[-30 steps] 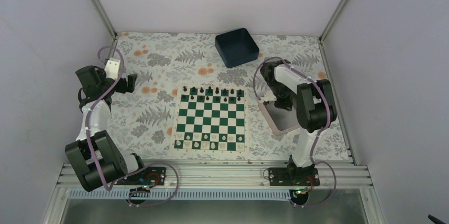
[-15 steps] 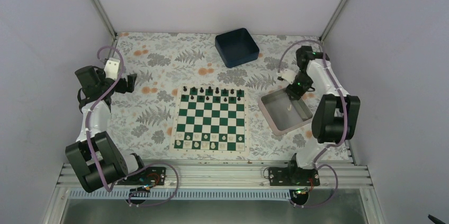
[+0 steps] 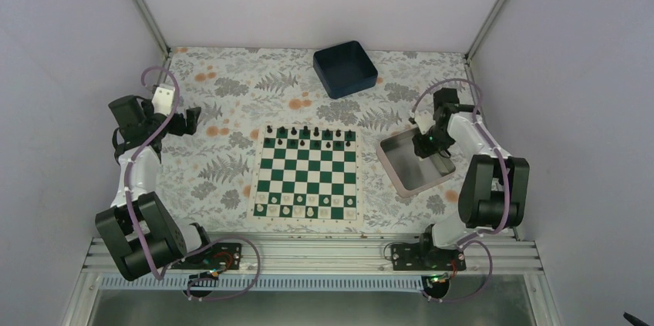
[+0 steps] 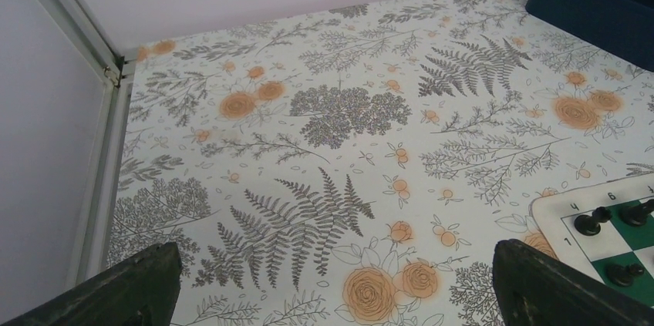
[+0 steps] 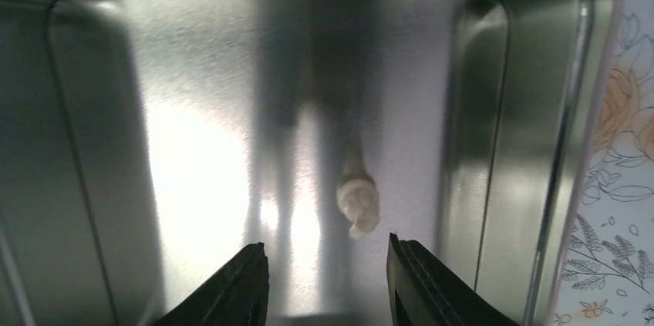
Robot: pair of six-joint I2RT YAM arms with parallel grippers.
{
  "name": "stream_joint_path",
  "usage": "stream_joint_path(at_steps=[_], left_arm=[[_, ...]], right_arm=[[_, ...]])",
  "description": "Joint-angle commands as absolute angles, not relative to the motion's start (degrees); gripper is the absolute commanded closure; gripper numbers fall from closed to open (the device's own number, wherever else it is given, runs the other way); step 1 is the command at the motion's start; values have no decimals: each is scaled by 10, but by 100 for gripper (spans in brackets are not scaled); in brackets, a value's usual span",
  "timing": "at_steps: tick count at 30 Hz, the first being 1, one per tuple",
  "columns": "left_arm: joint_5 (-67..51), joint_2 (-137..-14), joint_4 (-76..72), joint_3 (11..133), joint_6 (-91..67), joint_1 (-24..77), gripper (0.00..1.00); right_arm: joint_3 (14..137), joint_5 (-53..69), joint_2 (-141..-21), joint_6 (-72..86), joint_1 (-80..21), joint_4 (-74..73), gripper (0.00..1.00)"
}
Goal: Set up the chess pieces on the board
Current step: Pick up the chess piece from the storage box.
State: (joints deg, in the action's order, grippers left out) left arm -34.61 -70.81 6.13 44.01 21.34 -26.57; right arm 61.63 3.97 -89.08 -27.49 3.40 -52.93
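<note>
The board (image 3: 308, 174) lies mid-table, green and white. Cream chess pieces (image 3: 308, 204) fill its two near rows, and black ones line the far edge. One cream chess piece (image 5: 359, 206) lies on its side on the floor of the silver tray (image 5: 193, 95), just ahead of my right gripper's right finger. My right gripper (image 5: 328, 253) hangs open over the tray (image 3: 397, 179), nothing between its fingers; in the top view this gripper (image 3: 426, 146) sits above the tray's far part. My left gripper (image 3: 189, 119) is open over bare cloth, well left of the board.
A dark blue bin (image 3: 345, 68) stands at the back, beyond the board. The left wrist view catches the board's corner (image 4: 557, 214) with black pieces (image 4: 592, 222) at its right edge. The tray's upright walls (image 5: 478, 110) close in the right gripper.
The right arm has swung its elbow outward to the right, and its gripper has stayed about as high over the tray with its jaws wider. The left arm has stayed put.
</note>
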Motion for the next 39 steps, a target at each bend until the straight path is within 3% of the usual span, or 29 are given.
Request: stream_joint_path(at_steps=[1,18,30,39], left_arm=[[-365,-691,62,454,207,-269,0],[-366,-695,61,455,208,-270,0],[-363,-694,60,454,207,-269,0],[-363,-701,61,457,207,-270,0]], right_arm=[[600,7,-883,-218,34,-448,59],[554,-12,-939,-217,42,-411,69],[555,-21,-936,-239,48,-399,89],[642,-4,-862,-332,8,-545,95]])
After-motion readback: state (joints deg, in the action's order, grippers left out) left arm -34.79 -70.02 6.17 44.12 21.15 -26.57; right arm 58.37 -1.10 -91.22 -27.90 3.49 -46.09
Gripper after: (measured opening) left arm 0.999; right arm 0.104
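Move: The white chess piece left in the storage box lies about 1 cm ahead of the right hand, 2 cm to its right and 5 cm below. The storage box's middle is practically straight beneath the right hand, some 5 cm down; the chessboard's middle is about 33 cm to its left and 4 cm nearer the base, some 7 cm lower. From the left hand, the chess piece is roughly 64 cm right, 7 cm back and 17 cm below. Forward and slightly right first, the right hand then sinks towards the white chess piece while drawing back about a centimetre, getting about 5 cm lower in all and ending its descent about 2 cm right of its start. Fingers pointing down, it closes them gradually, pinches the piece between the fingertips, then rises about 2.5 cm with it. ##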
